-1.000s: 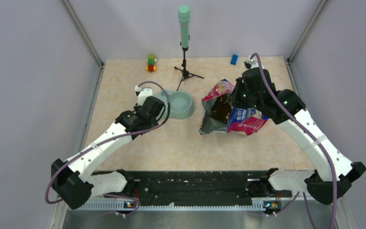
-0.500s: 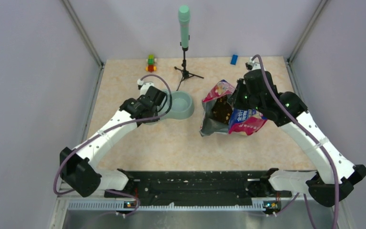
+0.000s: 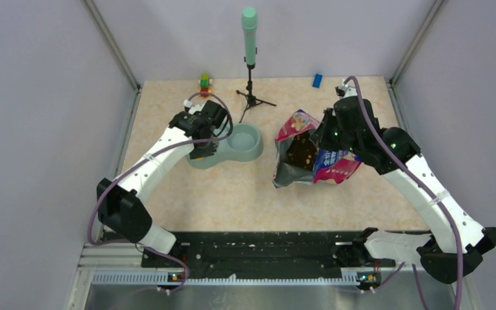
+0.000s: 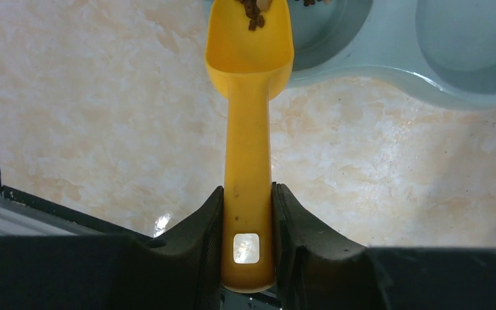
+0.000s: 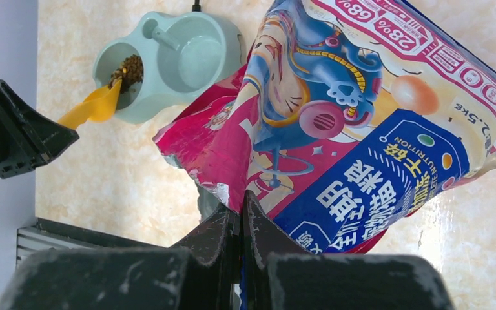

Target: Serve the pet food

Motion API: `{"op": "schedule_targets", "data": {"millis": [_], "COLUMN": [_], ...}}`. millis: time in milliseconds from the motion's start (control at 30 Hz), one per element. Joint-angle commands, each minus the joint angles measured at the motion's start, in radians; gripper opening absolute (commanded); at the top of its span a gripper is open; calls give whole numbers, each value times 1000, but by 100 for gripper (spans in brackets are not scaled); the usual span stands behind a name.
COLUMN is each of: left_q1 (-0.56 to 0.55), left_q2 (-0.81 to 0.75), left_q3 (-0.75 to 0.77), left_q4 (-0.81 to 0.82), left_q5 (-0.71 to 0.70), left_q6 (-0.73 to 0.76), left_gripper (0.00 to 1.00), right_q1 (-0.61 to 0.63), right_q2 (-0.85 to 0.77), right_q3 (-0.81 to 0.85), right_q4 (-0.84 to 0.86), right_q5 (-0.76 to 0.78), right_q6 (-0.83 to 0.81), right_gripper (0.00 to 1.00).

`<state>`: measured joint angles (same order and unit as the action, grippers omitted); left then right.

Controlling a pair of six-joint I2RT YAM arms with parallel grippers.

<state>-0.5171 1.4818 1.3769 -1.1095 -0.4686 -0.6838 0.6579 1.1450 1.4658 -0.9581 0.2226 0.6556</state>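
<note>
My left gripper (image 4: pixel 248 213) is shut on the handle of the orange-yellow scoop (image 4: pixel 248 97). Its tip is over the left well of the pale green double bowl (image 4: pixel 387 64), and the pet food (image 4: pixel 253 11) slides off the tip. In the right wrist view the pet food (image 5: pixel 129 68) lies piled in the bowl's left well, with the scoop (image 5: pixel 93 106) tilted into it. My right gripper (image 5: pixel 240 210) is shut on the torn top edge of the cat food bag (image 5: pixel 361 129) and holds it open. More pet food (image 3: pixel 300 150) shows inside the bag (image 3: pixel 332 165).
A green microphone on a small tripod (image 3: pixel 250 39) stands behind the bowl (image 3: pixel 245 142). A stack of coloured blocks (image 3: pixel 204 82) and a blue block (image 3: pixel 317 80) lie near the back wall. The table's front rail (image 3: pixel 258 248) runs between the arm bases.
My left arm has tilted the scoop over the bowl's left well, tipping kibble in. My right gripper has kept its hold on the bag, almost still.
</note>
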Motion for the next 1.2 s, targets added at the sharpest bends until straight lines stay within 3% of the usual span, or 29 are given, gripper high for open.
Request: {"op": "schedule_targets", "data": {"millis": [0, 200, 500, 1000, 1167], "left_q1": [9, 24, 47, 111, 115], "left_q2": [54, 59, 34, 2, -19], "left_q3": [109, 141, 208, 298, 222], "left_q4": [-131, -98, -109, -157, -138], "left_q5": [-37, 92, 180, 210, 259], "left_q6": [-62, -51, -69, -24, -1], "left_gripper": [0, 0, 0, 0, 0], "right_q1": [3, 3, 3, 3, 3], "right_q2": [-71, -90, -93, -103, -108], "right_q3": [26, 27, 22, 4, -5], "right_q4": [53, 37, 43, 47, 52], "right_q5": [8, 24, 18, 17, 18], "right_q6": [7, 12, 11, 12, 15], "right_gripper": [0, 0, 0, 0, 0]}}
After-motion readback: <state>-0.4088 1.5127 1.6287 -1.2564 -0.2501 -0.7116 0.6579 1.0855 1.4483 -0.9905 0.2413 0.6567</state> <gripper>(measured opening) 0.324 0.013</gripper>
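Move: The small bowl being filled lies about 11 cm straight ahead of the left hand and some 14 cm below it; this hand holds the scoop with its cup over that bowl. The large bowl is about 12 cm ahead and 14 cm to the right, and the food bag about 36 cm right, roughly 2 cm ahead. From the right hand, pinching the bag, the small bowl lies some 37 cm left, 14 cm ahead and 28 cm below. The scoop, still gripped by its handle and already tipped over the small bowl, is eased about 2 cm to the right and partly back while the left hand rolls its left side down some 10 degrees. The hand climbs throughout, quickest at the end, lifting the scoop about 5 cm away from the bowl. The right hand keeps its pinch on the bag rim and draws it a little back and right. ##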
